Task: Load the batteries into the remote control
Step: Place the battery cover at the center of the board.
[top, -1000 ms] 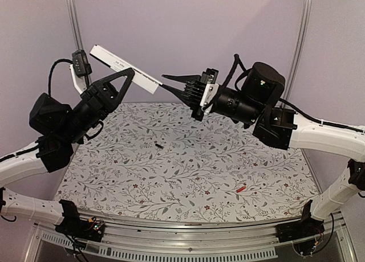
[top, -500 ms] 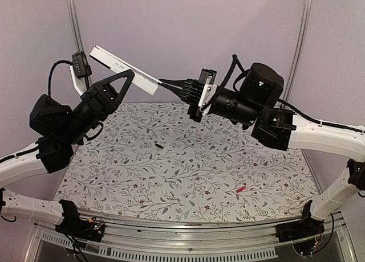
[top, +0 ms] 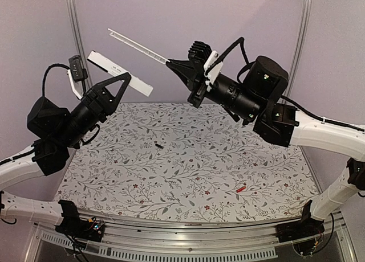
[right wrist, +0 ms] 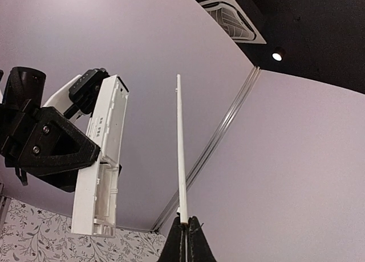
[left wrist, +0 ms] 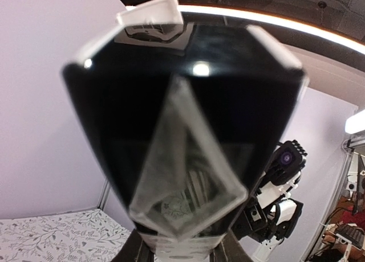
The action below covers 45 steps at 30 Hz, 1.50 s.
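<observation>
My left gripper [top: 122, 81] is shut on the remote control [top: 118, 73], a slim white bar held high at the back left. In the right wrist view the remote control [right wrist: 101, 159] shows an open, empty battery bay. The right gripper [top: 170, 62] is shut on the end of the remote's thin white back cover [top: 137, 45], which hangs apart above the remote. That cover [right wrist: 181, 148] rises edge-on from the shut right gripper [right wrist: 187, 223]. On the table lie the black battery [top: 158, 144] and the red-orange battery [top: 242, 188]. The left wrist view is a dark blur, with the remote's white end [left wrist: 150, 21] on top.
A flower-patterned cloth [top: 188, 165] covers the table. Metal posts [top: 71, 23] stand at the back corners before a plain lilac wall. A metal rail [top: 188, 242] runs along the near edge between the arm bases.
The right gripper has shut on the cover's end and lifted the cover up off the remote. The left gripper, still holding the remote, has dropped slightly.
</observation>
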Available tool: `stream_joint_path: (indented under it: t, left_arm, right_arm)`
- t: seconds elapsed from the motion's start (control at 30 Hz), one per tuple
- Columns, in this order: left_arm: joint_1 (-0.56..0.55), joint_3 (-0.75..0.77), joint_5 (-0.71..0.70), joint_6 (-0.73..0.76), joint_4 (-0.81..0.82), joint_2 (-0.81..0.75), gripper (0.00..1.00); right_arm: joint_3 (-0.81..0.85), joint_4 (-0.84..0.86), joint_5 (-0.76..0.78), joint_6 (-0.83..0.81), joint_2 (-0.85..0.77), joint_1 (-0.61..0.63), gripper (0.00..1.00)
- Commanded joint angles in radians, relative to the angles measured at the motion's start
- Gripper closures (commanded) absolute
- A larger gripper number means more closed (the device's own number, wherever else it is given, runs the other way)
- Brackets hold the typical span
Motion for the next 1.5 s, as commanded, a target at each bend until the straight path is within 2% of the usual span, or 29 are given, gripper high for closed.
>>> stream_joint_path:
  t: [0.0, 0.07, 0.17, 0.27, 0.37, 0.53, 0.77, 0.97, 1.17, 1.23, 1.4, 1.47]
  left_arm:
    - [0.013, -0.01, -0.024, 0.046, -0.049, -0.021, 1.0]
    - [0.014, -0.012, -0.039, 0.067, -0.07, -0.045, 1.0]
    - [0.014, -0.021, -0.091, 0.092, -0.103, -0.091, 1.0]
    - [0.014, -0.032, -0.124, 0.108, -0.131, -0.127, 1.0]
    - [0.014, -0.043, -0.136, 0.119, -0.143, -0.146, 1.0]
    - [0.014, -0.062, -0.137, 0.111, -0.148, -0.154, 1.0]
    - [0.014, -0.063, -0.109, 0.109, -0.157, -0.159, 1.0]
    - [0.014, -0.066, -0.115, 0.121, -0.154, -0.168, 1.0]
    - [0.014, -0.052, -0.103, 0.139, -0.155, -0.161, 1.0]
    - [0.014, -0.047, -0.097, 0.142, -0.149, -0.161, 1.0]
    - [0.013, -0.036, -0.079, 0.149, -0.146, -0.167, 1.0]
    - [0.013, -0.037, -0.072, 0.148, -0.143, -0.169, 1.0]
  right_arm:
    - [0.033, -0.085, 0.155, 0.207, -0.048, -0.017, 1.0]
    - [0.041, -0.217, 0.174, 0.326, -0.059, -0.067, 1.0]
    - [0.0, -0.388, 0.165, 0.597, -0.087, -0.18, 1.0]
    - [-0.097, -0.518, 0.043, 0.898, -0.105, -0.304, 1.0]
    - [-0.247, -0.548, -0.06, 1.104, -0.119, -0.386, 1.0]
    - [-0.391, -0.548, -0.204, 1.272, -0.094, -0.511, 1.0]
    - [-0.489, -0.535, -0.345, 1.311, 0.041, -0.651, 1.0]
    - [-0.619, -0.412, -0.522, 1.349, 0.124, -0.747, 1.0]
    - [-0.679, -0.385, -0.549, 1.359, 0.149, -0.793, 1.0]
    - [-0.687, -0.384, -0.551, 1.36, 0.16, -0.806, 0.95]
    - [-0.697, -0.389, -0.525, 1.364, 0.169, -0.815, 0.7]
    - [-0.697, -0.393, -0.519, 1.362, 0.172, -0.816, 0.66]
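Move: Far below the right hand, which still holds the battery cover by one end, is the cover's landing spot on the board: about 17 cm ahead, 17 cm right and 48 cm down. From that hand, the red battery lies some 5 cm back and 23 cm right, the black one 22 cm ahead and 6 cm left, both on the board. The remote is roughly 10 cm left and 3 cm back. From the left hand the spot is about 18 cm ahead and 20 cm right, 46 cm down. Swinging away from the remote, the right hand carries the cover forward and right, then plunges down to the board, some 45 cm in all, its upward-left fingers rolling over by about 120 degrees to point down. It eases slightly back near the bottom, then opens about a third and lets go of the cover. The left hand keeps its grip on the remote and shifts a few centimetres left. ##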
